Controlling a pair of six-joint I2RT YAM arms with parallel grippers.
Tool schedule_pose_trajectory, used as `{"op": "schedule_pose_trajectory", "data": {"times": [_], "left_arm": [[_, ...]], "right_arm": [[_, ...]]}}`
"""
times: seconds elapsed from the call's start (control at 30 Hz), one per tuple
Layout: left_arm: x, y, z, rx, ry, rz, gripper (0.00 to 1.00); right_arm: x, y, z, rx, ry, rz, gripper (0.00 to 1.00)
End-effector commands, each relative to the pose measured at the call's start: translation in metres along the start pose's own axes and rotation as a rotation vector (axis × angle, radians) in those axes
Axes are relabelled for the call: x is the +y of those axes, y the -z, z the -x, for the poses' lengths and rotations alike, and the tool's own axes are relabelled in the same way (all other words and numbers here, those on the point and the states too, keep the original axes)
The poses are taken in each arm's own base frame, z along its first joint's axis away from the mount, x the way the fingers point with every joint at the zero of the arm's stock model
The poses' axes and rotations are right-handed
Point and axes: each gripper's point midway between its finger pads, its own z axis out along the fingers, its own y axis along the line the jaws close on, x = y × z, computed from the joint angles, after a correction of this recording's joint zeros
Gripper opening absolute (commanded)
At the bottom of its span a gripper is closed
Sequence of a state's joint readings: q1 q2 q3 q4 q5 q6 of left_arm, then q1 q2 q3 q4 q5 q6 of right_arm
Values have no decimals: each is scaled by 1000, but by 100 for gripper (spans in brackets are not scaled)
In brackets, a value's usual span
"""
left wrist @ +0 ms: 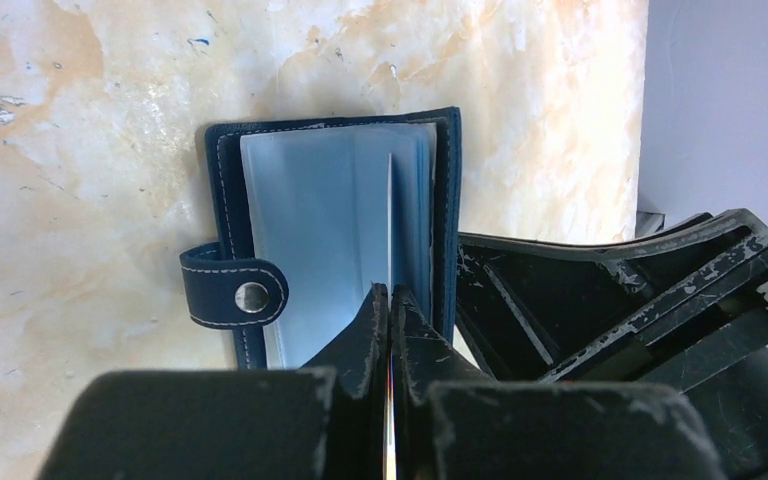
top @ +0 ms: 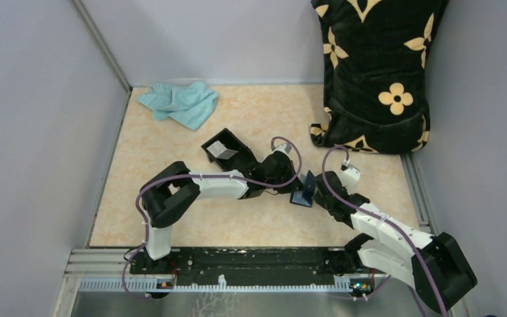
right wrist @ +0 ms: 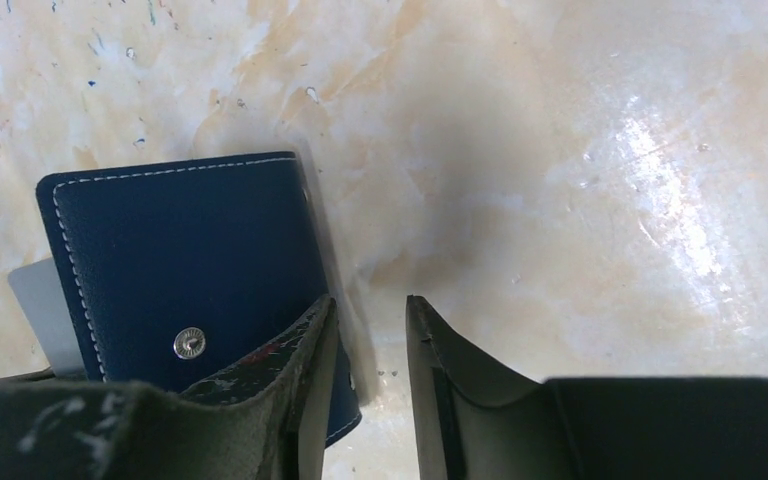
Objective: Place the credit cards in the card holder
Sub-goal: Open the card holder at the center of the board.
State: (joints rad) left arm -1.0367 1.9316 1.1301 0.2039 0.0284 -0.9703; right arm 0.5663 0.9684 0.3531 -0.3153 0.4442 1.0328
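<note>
The navy card holder (top: 302,191) stands open on the table between my two grippers. In the left wrist view its clear sleeves (left wrist: 330,230) face me, with the snap tab (left wrist: 235,290) at the left. My left gripper (left wrist: 390,295) is shut on a thin credit card (left wrist: 389,220), seen edge-on, its far end among the sleeves. My right gripper (right wrist: 370,305) is open beside the holder's outer cover (right wrist: 180,250); only the cover's corner reaches into the gap. A pale card edge (right wrist: 45,310) sticks out at the holder's left. Another pale card (top: 224,151) lies in the black box.
The black open-topped box (top: 208,144) sits just behind the left gripper. A teal cloth (top: 179,102) lies at the back left. A black cushion with cream flowers (top: 376,66) stands at the back right. Grey walls close in the table on three sides.
</note>
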Motion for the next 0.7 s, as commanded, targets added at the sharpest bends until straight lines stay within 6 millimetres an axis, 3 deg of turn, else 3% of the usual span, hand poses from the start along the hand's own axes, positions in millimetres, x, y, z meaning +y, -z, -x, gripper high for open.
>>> {"op": "schedule_pose_trajectory", "data": {"times": [0.0, 0.27, 0.67], "left_arm": [[-10, -4, 5, -27, -27, 11, 0], [-9, -4, 3, -31, -33, 27, 0], [-22, -6, 2, -35, -49, 18, 0]], "right_arm": [[1, 5, 13, -44, -41, 0, 35], [13, 26, 39, -107, -40, 55, 52], [34, 51, 66, -155, -35, 128, 57]]}}
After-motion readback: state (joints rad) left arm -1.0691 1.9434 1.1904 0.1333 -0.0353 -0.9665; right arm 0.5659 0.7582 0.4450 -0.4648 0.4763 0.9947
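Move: My left hand still pinches a card that props the card holder's cover half open; the holder's middle lies about 2 cm right of it, 1 cm back and some 5 cm below. From my right hand, the holder's middle is about 5 cm left, 1 cm ahead and 2 cm lower. The black box stands roughly 23 cm left of my left hand, 12 cm ahead. I lift my right hand about 6 cm, nearly straight up from beside the cover's outer face, easing out slowly before rising faster. Its fingers spread from about a third to over half open as it tips back slightly. My left hand keeps its grip on the card under the cover and creeps barely a centimetre right. ##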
